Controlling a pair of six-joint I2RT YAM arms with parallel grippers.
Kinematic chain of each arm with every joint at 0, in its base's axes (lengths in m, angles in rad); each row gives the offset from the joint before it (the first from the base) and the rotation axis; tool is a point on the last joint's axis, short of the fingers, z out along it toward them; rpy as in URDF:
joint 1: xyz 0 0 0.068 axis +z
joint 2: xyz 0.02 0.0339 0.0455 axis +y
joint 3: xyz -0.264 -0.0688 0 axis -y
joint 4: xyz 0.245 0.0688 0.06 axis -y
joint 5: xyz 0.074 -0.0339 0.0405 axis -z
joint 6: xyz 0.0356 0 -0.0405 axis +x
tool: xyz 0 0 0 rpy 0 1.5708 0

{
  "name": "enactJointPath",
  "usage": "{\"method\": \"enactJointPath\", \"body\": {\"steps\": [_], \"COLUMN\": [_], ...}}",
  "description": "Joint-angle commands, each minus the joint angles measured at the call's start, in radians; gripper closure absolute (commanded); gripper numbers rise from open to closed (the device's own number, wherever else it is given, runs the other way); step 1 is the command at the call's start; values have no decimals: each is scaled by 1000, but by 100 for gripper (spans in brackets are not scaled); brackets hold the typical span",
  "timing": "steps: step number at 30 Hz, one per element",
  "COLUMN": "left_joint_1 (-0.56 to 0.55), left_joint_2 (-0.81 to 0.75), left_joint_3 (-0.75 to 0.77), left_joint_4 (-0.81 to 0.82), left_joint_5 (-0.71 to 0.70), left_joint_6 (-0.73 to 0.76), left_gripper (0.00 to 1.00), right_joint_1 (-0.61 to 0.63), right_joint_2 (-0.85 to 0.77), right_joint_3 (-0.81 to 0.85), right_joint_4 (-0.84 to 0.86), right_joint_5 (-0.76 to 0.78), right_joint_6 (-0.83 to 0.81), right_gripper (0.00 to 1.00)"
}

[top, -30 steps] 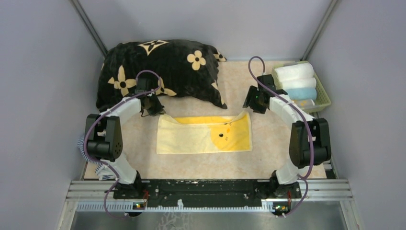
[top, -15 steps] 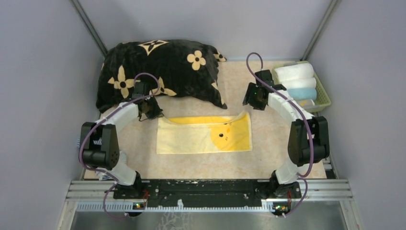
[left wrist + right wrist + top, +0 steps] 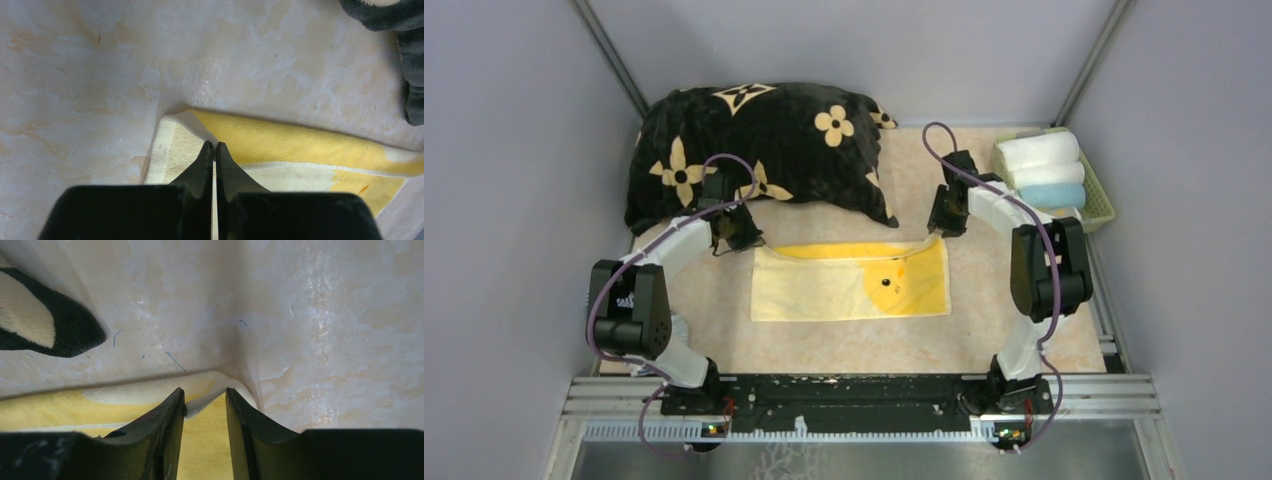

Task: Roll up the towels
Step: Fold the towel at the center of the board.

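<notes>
A yellow towel (image 3: 849, 282) with a chick print lies flat in the middle of the table. My left gripper (image 3: 749, 238) is at its far-left corner. In the left wrist view the left gripper (image 3: 215, 145) is shut, pinching the raised fold of the yellow towel (image 3: 300, 145). My right gripper (image 3: 939, 228) is at the far-right corner. In the right wrist view the right gripper (image 3: 205, 392) has its jaws still apart, astride the curled-up corner of the yellow towel (image 3: 205, 440). A rolled light blue towel (image 3: 1056, 195) lies in the basket.
The big black cushion (image 3: 754, 150) with cream flowers lies just beyond the towel's far edge, close to both grippers. A green basket (image 3: 1102, 205) at the far right holds rolled white towels (image 3: 1036, 150) too. Grey walls close in on both sides.
The left gripper has shut on the towel's far-left corner. The right gripper has moved down onto the far-right corner, and its jaws have narrowed.
</notes>
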Motion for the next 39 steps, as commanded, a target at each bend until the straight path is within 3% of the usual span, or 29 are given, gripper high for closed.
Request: {"method": "enactJointPath", "body": {"steps": [1, 8, 11, 24, 34, 39], "left_joint_1": [5, 5, 8, 50, 56, 57], "left_joint_2": [-36, -56, -60, -70, -164, -259], "left_joint_3": [-6, -13, -7, 116, 12, -97], "left_joint_4": [8, 2, 0, -16, -8, -28], "left_joint_5": [9, -8, -10, 50, 76, 78], "left_joint_6": [9, 19, 21, 30, 10, -6], "left_gripper": [100, 100, 100, 100, 100, 100], "right_joint_1": [19, 18, 18, -59, -67, -67], "right_joint_2": [19, -27, -49, -100, -214, -305], "right_joint_3": [61, 49, 55, 150, 42, -99], "right_joint_4": [-6, -51, -63, -57, -18, -13], "right_joint_5": [28, 82, 95, 52, -7, -33], "right_joint_6": [-12, -31, -38, -81, -81, -59], "right_gripper": [68, 84, 100, 100, 100, 100]}}
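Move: The towel's far right corner lies practically between the right hand's half-open fingers, about 1 cm below and 1 cm to their right; the towel's middle is some 17 cm left and 10 cm back. The pillow's near corner is about 10 cm left and 5 cm ahead, the green basket roughly 22 cm right and 12 cm ahead. For the left hand, already shut on the far left corner, the towel's middle lies about 17 cm right and 9 cm back, the pillow 19 cm ahead. The towel's far right corner is pinched as the right fingers close, easing slightly back and right, while the left keeps its pinch. Then both hands lift the far edge, right about 7 cm and left about 5, swinging a little forward and drawing back again; the right also pulls some 2.5 cm outward, away from the left, and both wrists tip their fingers slightly forward. ##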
